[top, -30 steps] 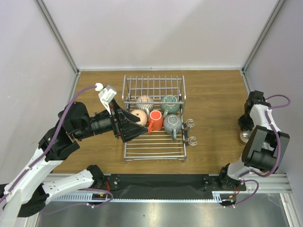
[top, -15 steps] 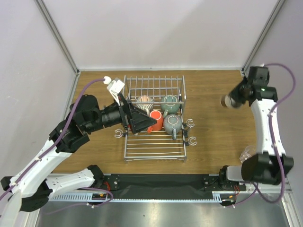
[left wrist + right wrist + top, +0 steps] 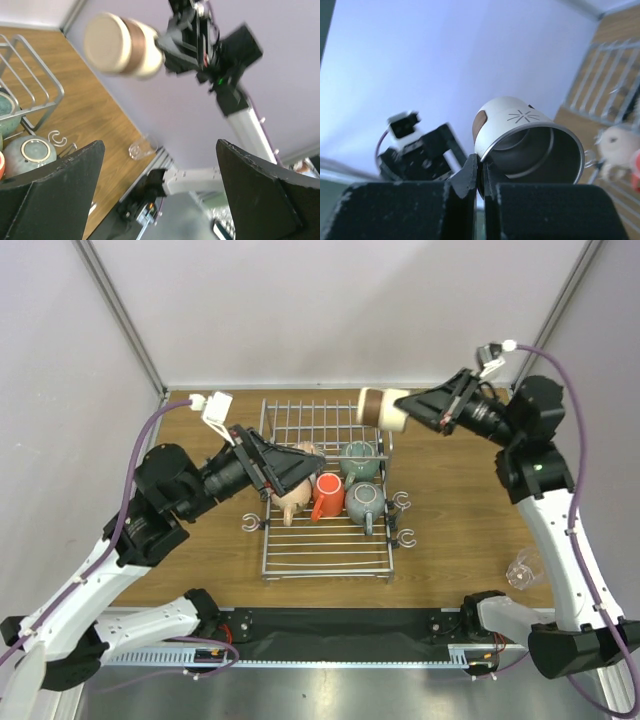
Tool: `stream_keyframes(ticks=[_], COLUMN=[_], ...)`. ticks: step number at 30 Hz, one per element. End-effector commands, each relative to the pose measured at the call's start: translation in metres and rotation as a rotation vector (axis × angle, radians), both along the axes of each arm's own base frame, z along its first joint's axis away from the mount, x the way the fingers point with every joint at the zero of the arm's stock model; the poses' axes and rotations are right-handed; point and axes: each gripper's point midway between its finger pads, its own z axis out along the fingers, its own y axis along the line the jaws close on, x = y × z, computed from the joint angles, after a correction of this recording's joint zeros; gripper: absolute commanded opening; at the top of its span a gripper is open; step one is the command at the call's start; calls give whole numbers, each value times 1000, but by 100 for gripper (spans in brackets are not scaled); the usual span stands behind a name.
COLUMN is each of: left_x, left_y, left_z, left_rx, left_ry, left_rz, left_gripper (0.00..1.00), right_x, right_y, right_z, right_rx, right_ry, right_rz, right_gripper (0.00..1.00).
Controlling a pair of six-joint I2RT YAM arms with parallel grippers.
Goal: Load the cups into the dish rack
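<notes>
The dish rack [image 3: 325, 552] stands mid-table with a beige cup [image 3: 291, 490], a red-orange mug [image 3: 328, 497], a grey-green mug [image 3: 364, 502], a teal-green mug [image 3: 358, 459] and a partly hidden ribbed cup [image 3: 306, 451] in it. My right gripper [image 3: 416, 408] is shut on the rim of a white cup with a brown band [image 3: 383, 407], held in the air on its side over the rack's back right corner. The right wrist view shows the jaws [image 3: 481, 167] pinching that cup's [image 3: 530, 132] wall. My left gripper [image 3: 303, 468] hovers open and empty over the rack's left side, wide apart in its wrist view [image 3: 160, 145].
A clear glass [image 3: 523, 568] stands near the table's right front edge, also in the left wrist view as the glass [image 3: 140, 148]. Small wire hooks [image 3: 403, 503] stick out from the rack's right side, and one hook [image 3: 252, 523] from its left.
My right arm has carried the white cup from the right edge of the table up and left, over the rack's back. My left gripper rose a little higher over the rack.
</notes>
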Motion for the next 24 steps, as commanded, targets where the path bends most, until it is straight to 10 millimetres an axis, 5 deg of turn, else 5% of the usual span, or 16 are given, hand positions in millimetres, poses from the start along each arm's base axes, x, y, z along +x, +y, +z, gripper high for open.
stream_keyframes(ticks=[1, 10, 16, 24], left_x=[10, 21, 26, 26], left_y=[17, 11, 8, 17], left_z=[24, 24, 31, 48], left_rx=[-148, -209, -210, -259], left_ry=[5, 47, 22, -39], left_rz=[105, 132, 147, 180], left_gripper=[100, 100, 100, 100], right_x=[-49, -83, -85, -79], right_y=[23, 65, 73, 87], right_z=[46, 58, 68, 56], right_rx=[167, 268, 388, 451], right_ry=[-126, -133, -95, -14], right_rz=[182, 291, 329, 363], right_gripper=[0, 0, 0, 0])
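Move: The cream cup, already pinched by its rim in the right fingers with its base facing the left gripper, is about 14 cm ahead and 12 cm to the right of the open left hand, roughly level with it. From the right hand, the left gripper lies some 16 cm left and 12 cm back. Well below, about 35 cm down in the rack, the red cup is 15 cm ahead and 6 cm right of the left hand, the grey cup 13 cm ahead and 15 cm right. Bring the right hand left and back, about 12 cm, rising a little, to carry the cream cup base-first over the rack to the left gripper; keep the rim pinched and turn the wrist some 30 degrees, partly counter-clockwise, partly rolling its left side up. Meanwhile ease the left gripper about 3 cm forward and slightly up, fingers wide open towards the base, without closing yet. ##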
